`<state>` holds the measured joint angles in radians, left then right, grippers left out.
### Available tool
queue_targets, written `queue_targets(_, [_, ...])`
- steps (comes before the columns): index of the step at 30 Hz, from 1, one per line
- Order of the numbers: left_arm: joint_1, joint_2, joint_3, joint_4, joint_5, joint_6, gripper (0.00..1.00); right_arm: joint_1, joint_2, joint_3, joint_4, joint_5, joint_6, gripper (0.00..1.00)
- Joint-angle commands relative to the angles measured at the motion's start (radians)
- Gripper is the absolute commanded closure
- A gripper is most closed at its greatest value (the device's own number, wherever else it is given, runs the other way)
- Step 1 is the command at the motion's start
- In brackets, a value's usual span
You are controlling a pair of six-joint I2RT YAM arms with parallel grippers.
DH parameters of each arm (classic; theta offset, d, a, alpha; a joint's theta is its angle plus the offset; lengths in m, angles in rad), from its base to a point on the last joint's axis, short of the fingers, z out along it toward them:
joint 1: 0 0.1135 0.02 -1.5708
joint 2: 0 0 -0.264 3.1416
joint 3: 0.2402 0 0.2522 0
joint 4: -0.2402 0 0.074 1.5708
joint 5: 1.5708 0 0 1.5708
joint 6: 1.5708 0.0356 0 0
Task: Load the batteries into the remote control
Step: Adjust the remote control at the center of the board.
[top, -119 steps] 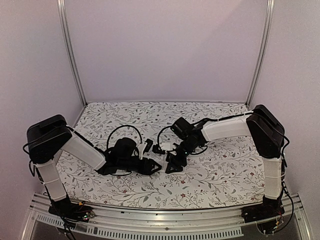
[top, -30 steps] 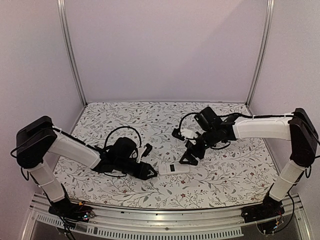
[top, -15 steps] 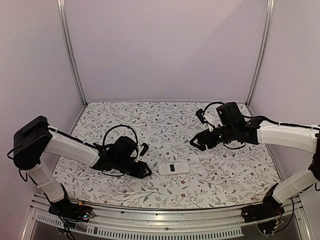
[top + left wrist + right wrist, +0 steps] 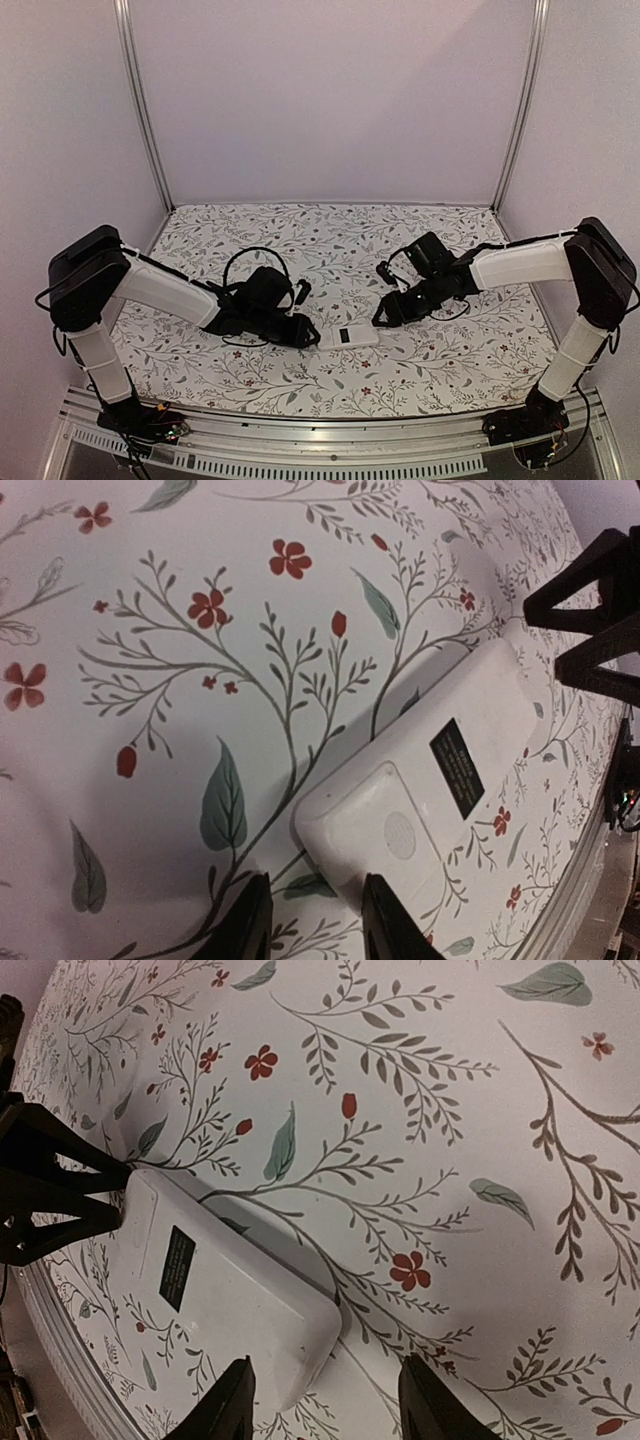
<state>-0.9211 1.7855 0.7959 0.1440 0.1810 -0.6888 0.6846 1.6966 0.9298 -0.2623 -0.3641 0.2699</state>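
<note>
The remote control (image 4: 348,336) lies flat on the floral cloth, its plain white back with a black label up (image 4: 430,780) (image 4: 220,1300). My left gripper (image 4: 308,338) (image 4: 312,925) is low at its left end, jaws narrowly open, and the remote's corner lies just ahead of the right finger. My right gripper (image 4: 383,315) (image 4: 330,1405) is at the remote's right end, open, with the rounded corner reaching toward the gap. Neither holds anything. The batteries are out of view.
Black cable loops (image 4: 250,262) arch over the left wrist. The metal front rail (image 4: 330,452) runs close below the remote. Upright frame posts (image 4: 520,110) and walls close in the back and sides.
My right arm swung back from the far right to the remote's right end while its jaws narrowed. My left gripper slid right up to the remote's left end. The remote stayed put.
</note>
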Motion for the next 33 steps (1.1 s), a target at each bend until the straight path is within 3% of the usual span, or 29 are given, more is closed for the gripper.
queue_targets(1, [-0.017,0.041,0.023,-0.008,0.02,-0.02,0.7,-0.005,0.06,0.031,0.026,-0.085,0.051,0.53])
queue_targets(20, [-0.056,0.096,0.023,-0.002,0.104,-0.043,0.86,0.017,0.152,0.007,0.112,-0.223,0.117,0.85])
queue_targets(33, [-0.097,0.194,0.062,0.098,0.269,-0.043,0.9,0.07,0.208,0.04,0.187,-0.265,0.17,0.91])
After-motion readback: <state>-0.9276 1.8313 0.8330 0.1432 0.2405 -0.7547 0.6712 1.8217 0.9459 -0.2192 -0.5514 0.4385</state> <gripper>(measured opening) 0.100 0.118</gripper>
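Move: Between the two grippers lies the remote control, its long side running left-right and nothing else lying near it. Its middle is about 7 cm to the right of the left hand, roughly 1 cm farther out and 1 cm lower, with its near end almost at those fingertips. From the right hand its middle sits some 8 cm to the left, about 2 cm back and 4 cm down. Closing in on the remote's right end, the right hand sinks some 2.5 cm while going about 1.5 cm back and as far left, its fingertips tilting back about 15 degrees and shutting nearly fully. The left hand edges about 1 cm right against the left end, fingers closing too; both then bear inward on the ends, almost still. ##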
